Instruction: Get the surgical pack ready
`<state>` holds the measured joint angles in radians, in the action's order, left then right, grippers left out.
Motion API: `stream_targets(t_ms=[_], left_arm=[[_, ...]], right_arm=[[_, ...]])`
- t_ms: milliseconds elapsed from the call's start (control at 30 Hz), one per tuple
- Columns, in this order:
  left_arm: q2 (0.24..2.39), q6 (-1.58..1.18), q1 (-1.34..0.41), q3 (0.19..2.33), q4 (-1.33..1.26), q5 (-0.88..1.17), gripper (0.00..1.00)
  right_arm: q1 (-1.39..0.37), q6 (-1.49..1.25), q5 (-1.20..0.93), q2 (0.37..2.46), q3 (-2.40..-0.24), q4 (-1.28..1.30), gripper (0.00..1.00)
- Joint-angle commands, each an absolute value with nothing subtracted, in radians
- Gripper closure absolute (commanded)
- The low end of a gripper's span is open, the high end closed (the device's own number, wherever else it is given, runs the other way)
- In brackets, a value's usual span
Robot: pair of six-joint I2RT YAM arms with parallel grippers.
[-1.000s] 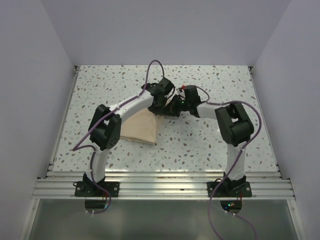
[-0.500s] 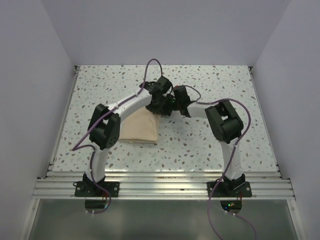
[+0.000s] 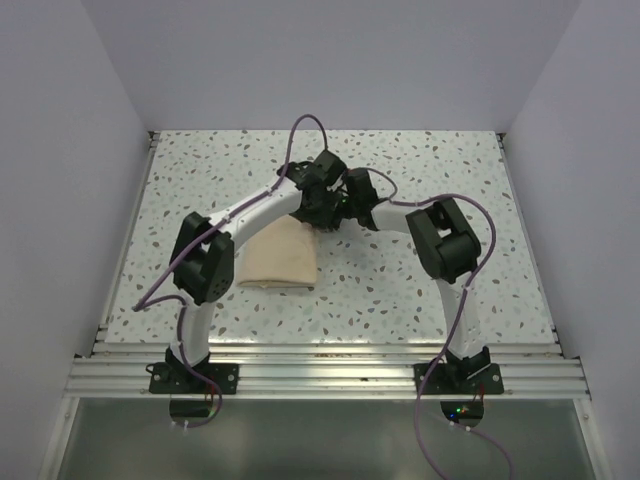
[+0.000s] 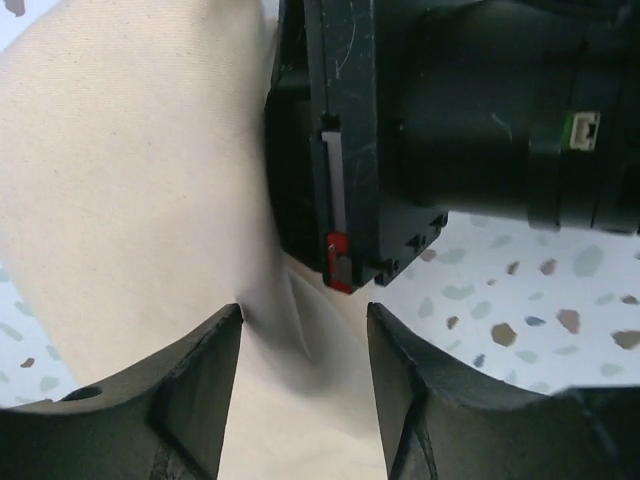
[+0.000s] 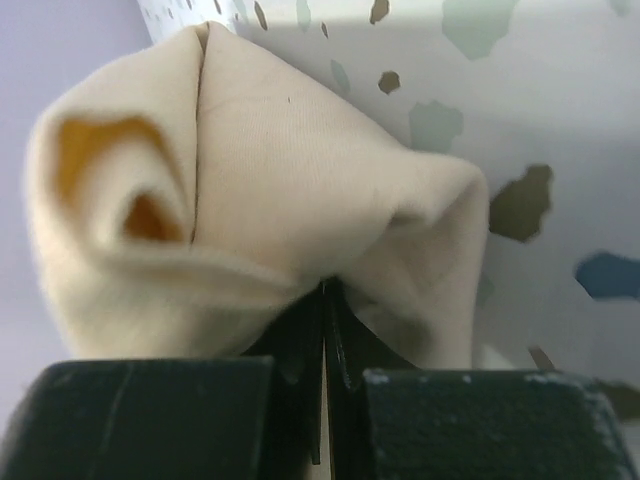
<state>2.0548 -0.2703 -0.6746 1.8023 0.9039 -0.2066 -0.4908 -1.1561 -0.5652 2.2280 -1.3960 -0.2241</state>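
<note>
The surgical pack's tan-beige fabric sheet (image 3: 283,258) lies folded on the speckled table, left of centre. Both grippers meet at its far right corner. My left gripper (image 3: 320,210) hangs over that corner with its jaws open; in the left wrist view the fabric (image 4: 130,180) lies flat below the left gripper (image 4: 303,320), held by neither finger. My right gripper (image 3: 342,207) is shut on nothing, its tips pressing against a bunched fold of the fabric (image 5: 280,170). The right gripper's black body (image 4: 420,120) sits just ahead of my left fingers (image 4: 190,395).
The speckled tabletop (image 3: 430,170) is walled in by plain white panels on the left, back and right. An aluminium rail (image 3: 320,365) runs along the near edge by the arm bases. Purple cables (image 3: 305,130) loop above both arms.
My left gripper has opened and let go of the fabric. The right gripper has moved leftward, next to the left gripper, pushing the fabric with its closed tips, and the fabric's right edge now lies folded over.
</note>
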Motion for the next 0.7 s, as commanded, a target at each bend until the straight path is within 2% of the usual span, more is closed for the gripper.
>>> stream_targets(t_ms=[0,133,300,667], left_arm=[[1.922,-0.296,-0.673,1.787,0.861,-0.163,0.43],[1.824,-0.319,-0.621,1.750,0.842,-0.173,0.45],[1.763,-0.331,-0.551,1.678,0.799,-0.123,0.56],[1.710,-0.431,-0.548,1.401,0.463,0.164,0.80]], right_arm=[[-0.431,-0.982,-0.584,2.091,-1.361,-0.034,1.00],[-0.338,-0.858,-0.592,1.962,-1.310,0.101,1.00],[-0.301,-0.775,-0.673,1.953,-1.351,0.120,1.00],[-0.336,-1.047,-0.916,2.184,-1.621,-0.224,0.96]])
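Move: The surgical pack's middle lies about 4 cm back, 6 cm to the left and 4 cm below the left gripper, whose parted fingers are right over its folded right side. From the right gripper, at the cloth's fold, it is some 6 cm back and 4 cm left, roughly level. The loose far-right flap lies about 8 cm ahead and 2 cm right of the left hand, some 4 cm below it, and about 5 cm ahead and 2 cm right of the right one. Draw the right gripper, kept shut, out of the cloth's fold about 11 cm to the right, then carry it up and forward and part of the way back left, to end 10 cm higher. Lift the left gripper nearly 9 cm clear of the pack, drifting left, then lower it again halfway while closing its fingers most of the way and rolling it some 20 degrees, left side down. ##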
